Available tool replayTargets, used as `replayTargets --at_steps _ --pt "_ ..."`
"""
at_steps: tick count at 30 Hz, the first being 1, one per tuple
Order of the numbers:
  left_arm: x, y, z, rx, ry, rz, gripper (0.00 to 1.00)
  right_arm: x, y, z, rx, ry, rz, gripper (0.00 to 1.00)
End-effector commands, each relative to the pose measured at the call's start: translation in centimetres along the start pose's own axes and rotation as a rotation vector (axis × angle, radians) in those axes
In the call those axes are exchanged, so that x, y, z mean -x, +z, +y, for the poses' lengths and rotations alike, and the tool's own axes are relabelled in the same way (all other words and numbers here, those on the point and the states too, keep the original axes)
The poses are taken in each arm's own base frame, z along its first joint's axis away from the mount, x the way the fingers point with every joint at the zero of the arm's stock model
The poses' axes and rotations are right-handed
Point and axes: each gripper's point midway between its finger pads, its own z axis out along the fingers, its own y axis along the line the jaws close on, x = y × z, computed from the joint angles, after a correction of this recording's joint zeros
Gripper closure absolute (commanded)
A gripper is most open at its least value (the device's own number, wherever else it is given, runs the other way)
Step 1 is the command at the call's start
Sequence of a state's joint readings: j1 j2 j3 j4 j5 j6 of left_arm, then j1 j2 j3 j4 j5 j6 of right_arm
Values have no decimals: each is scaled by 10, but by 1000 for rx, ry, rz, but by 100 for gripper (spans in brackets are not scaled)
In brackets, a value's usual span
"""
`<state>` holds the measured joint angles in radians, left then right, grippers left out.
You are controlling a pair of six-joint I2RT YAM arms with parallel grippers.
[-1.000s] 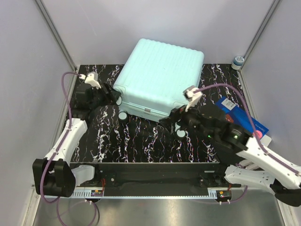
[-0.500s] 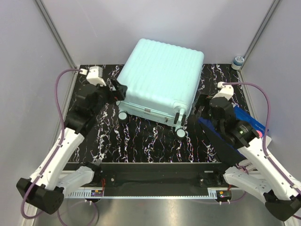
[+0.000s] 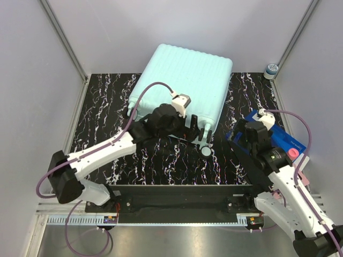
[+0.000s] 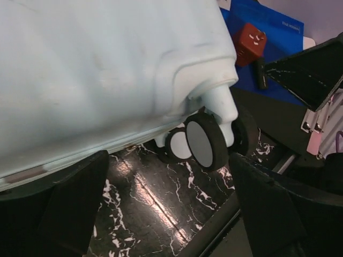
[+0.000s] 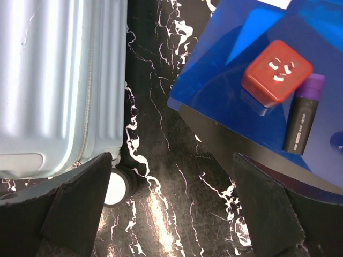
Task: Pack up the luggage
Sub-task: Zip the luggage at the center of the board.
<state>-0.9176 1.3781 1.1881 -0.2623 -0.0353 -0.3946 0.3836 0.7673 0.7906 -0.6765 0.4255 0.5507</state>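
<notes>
The luggage (image 3: pixel 182 85) is a mint-green ribbed suitcase lying flat and closed at the back middle of the table. My left gripper (image 3: pixel 197 133) is open at its near right corner, right by the wheels (image 4: pixel 203 140), with nothing between the fingers. The left wrist view shows the shell (image 4: pixel 96 75) above and the black marble table below the left gripper (image 4: pixel 171 214). My right gripper (image 3: pixel 236 136) is open to the right of the suitcase, at the left edge of a flat blue box (image 5: pixel 257 91). The right gripper (image 5: pixel 171 209) holds nothing, and one wheel (image 5: pixel 115 187) sits beside its left finger.
On the blue box (image 3: pixel 286 140) lie a red cube adapter (image 5: pixel 276 69) and a black marker with a purple cap (image 5: pixel 303 115). A pink round item (image 3: pixel 293 153) sits at the box's near end. A small jar (image 3: pixel 271 68) stands in the back right corner. Grey walls enclose the table.
My left arm has swung from the suitcase's left side across to its near right corner, and its jaws have opened wider. My right arm has drawn back to the right, over the blue box's edge.
</notes>
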Motion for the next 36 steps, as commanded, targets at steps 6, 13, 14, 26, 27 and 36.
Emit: replayTargets --at_steps 6,13,14,26,27,36 --pt "24 8 -71 -240 -42 -39 1 -14 1 -7 16 58 2 0" --pt "12 29 -83 -256 -47 20 1 -14 -3 -8 30 74 -10 0" --pt "4 35 -83 -249 -46 46 1 -12 -5 -7 40 80 -20 0" --pt "-16 58 -91 -243 -34 130 1 -15 -12 -1 122 84 -47 0" --pt "-15 59 -90 -238 -33 127 1 -16 -11 -1 128 81 -45 0" --pt "-16 72 -95 -285 -87 126 55 -35 -14 29 363 56 -46 0"
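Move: The luggage's upper right wheel is about 10 cm to the left hand's right, 3 cm back and 5 cm lower. The lower right wheel sits about 15 cm below that one, near the table and about level with it otherwise. The luggage's middle lies some 18 cm ahead of the left hand, 4 cm left and 10 cm lower. From the right hand the upper right wheel is about 12 cm left, level and at like height. The left hand goes some 9 cm right and 5 down to the upper right wheel, fingers closing on it. ##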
